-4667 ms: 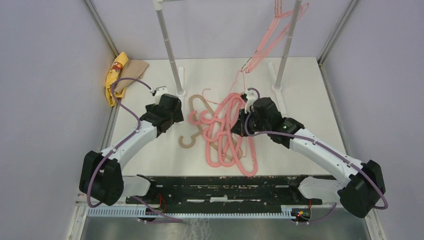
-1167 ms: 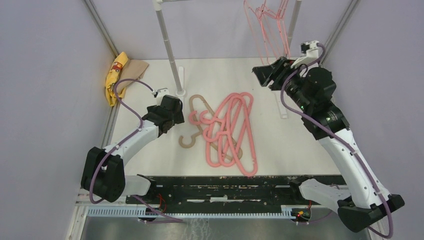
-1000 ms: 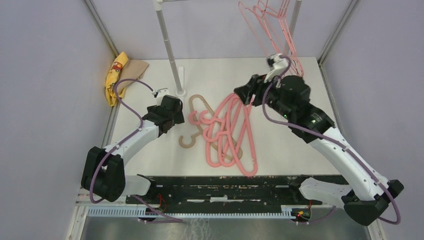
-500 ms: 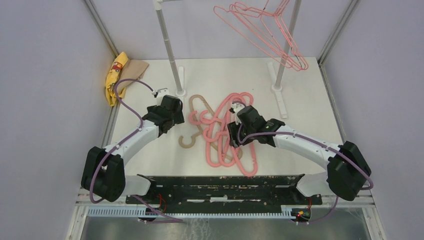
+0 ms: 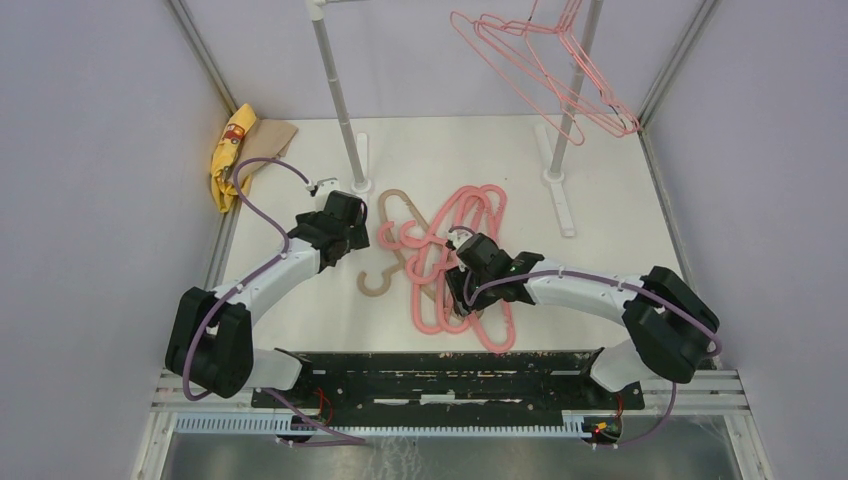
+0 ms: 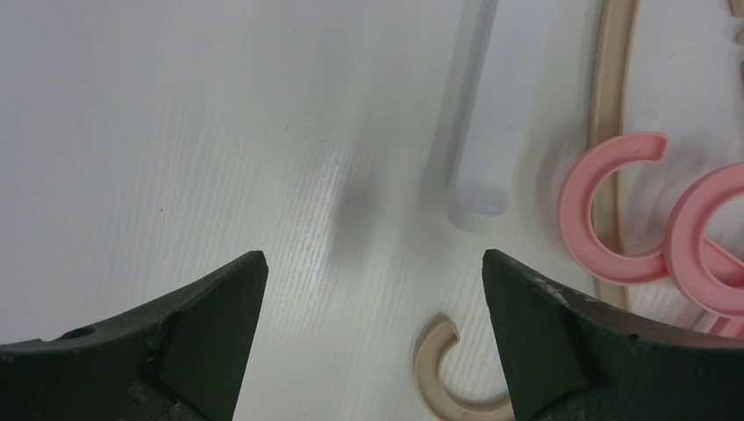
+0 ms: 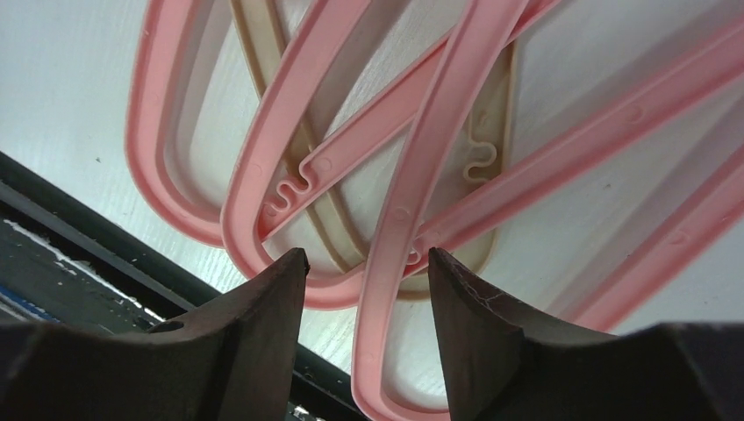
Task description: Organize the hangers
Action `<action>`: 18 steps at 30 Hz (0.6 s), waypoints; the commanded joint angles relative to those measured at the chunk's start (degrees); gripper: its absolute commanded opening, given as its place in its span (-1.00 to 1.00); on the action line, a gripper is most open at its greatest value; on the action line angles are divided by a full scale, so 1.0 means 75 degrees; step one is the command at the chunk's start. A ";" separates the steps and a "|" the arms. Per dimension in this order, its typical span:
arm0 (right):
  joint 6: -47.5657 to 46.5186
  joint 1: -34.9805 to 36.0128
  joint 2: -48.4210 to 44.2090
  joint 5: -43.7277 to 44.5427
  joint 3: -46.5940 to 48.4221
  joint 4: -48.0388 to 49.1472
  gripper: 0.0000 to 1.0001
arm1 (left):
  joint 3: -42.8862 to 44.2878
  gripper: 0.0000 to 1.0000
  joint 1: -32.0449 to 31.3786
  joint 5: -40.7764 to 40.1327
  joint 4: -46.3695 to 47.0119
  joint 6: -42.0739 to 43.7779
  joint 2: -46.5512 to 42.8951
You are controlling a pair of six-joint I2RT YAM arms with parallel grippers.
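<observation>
Several thick pink hangers lie tangled mid-table over a tan-beige hanger. Thin pink wire hangers hang high at the back right. My right gripper is open, low over the near end of the pile. In the right wrist view its jaws straddle one pink hanger bar without closing, and the tan hanger lies beneath. My left gripper is open and empty left of the pile. The left wrist view shows the tan hook and pink hooks.
A yellow-and-tan cloth lies at the back left corner. White rack poles stand at the back on flat feet. A black rail runs along the near edge.
My right arm came down from the rack at the back right to the pile's near end. The wire hangers now hang up there and swing. The left arm has not moved.
</observation>
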 commanded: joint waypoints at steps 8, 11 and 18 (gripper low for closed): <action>0.0597 0.0299 0.0665 0.1658 -0.0123 0.0306 -0.07 | 0.0088 0.98 0.0020 -0.0106 0.0193 -0.0165 -0.0142; 0.0749 0.0351 0.0773 0.1941 -0.0229 0.0299 -0.09 | 0.0065 0.98 0.0017 -0.0095 0.0193 -0.0177 -0.0157; 0.0844 0.0446 0.1075 0.2351 -0.0345 0.0363 -0.25 | 0.0034 0.98 0.0025 -0.0101 0.0202 -0.0192 -0.0181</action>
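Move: The slanting bar of the top pink hanger passes almost under the right hand, some 3 cm below it and roughly 1 cm ahead. That hanger's rounded near end is about 7 cm back and 6 cm right of the hand; the other pink hangers' near ends are about 4 cm back and 5 cm left. The brown hanger's middle is some 9 cm ahead and 6 cm left. From the left hand the bar is about 12 cm back, 25 cm right, 8 cm down. The pink hanger's slanting bar is straddled by the right fingers, which first sink about 2 cm around it, then travel some 2 cm forward and slightly right. Meanwhile the fingers close by about a third without shutting, and the wrist tilts and turns clockwise by about 10 degrees in all, bringing the fingertips right up to the bar and nudging it forward. ##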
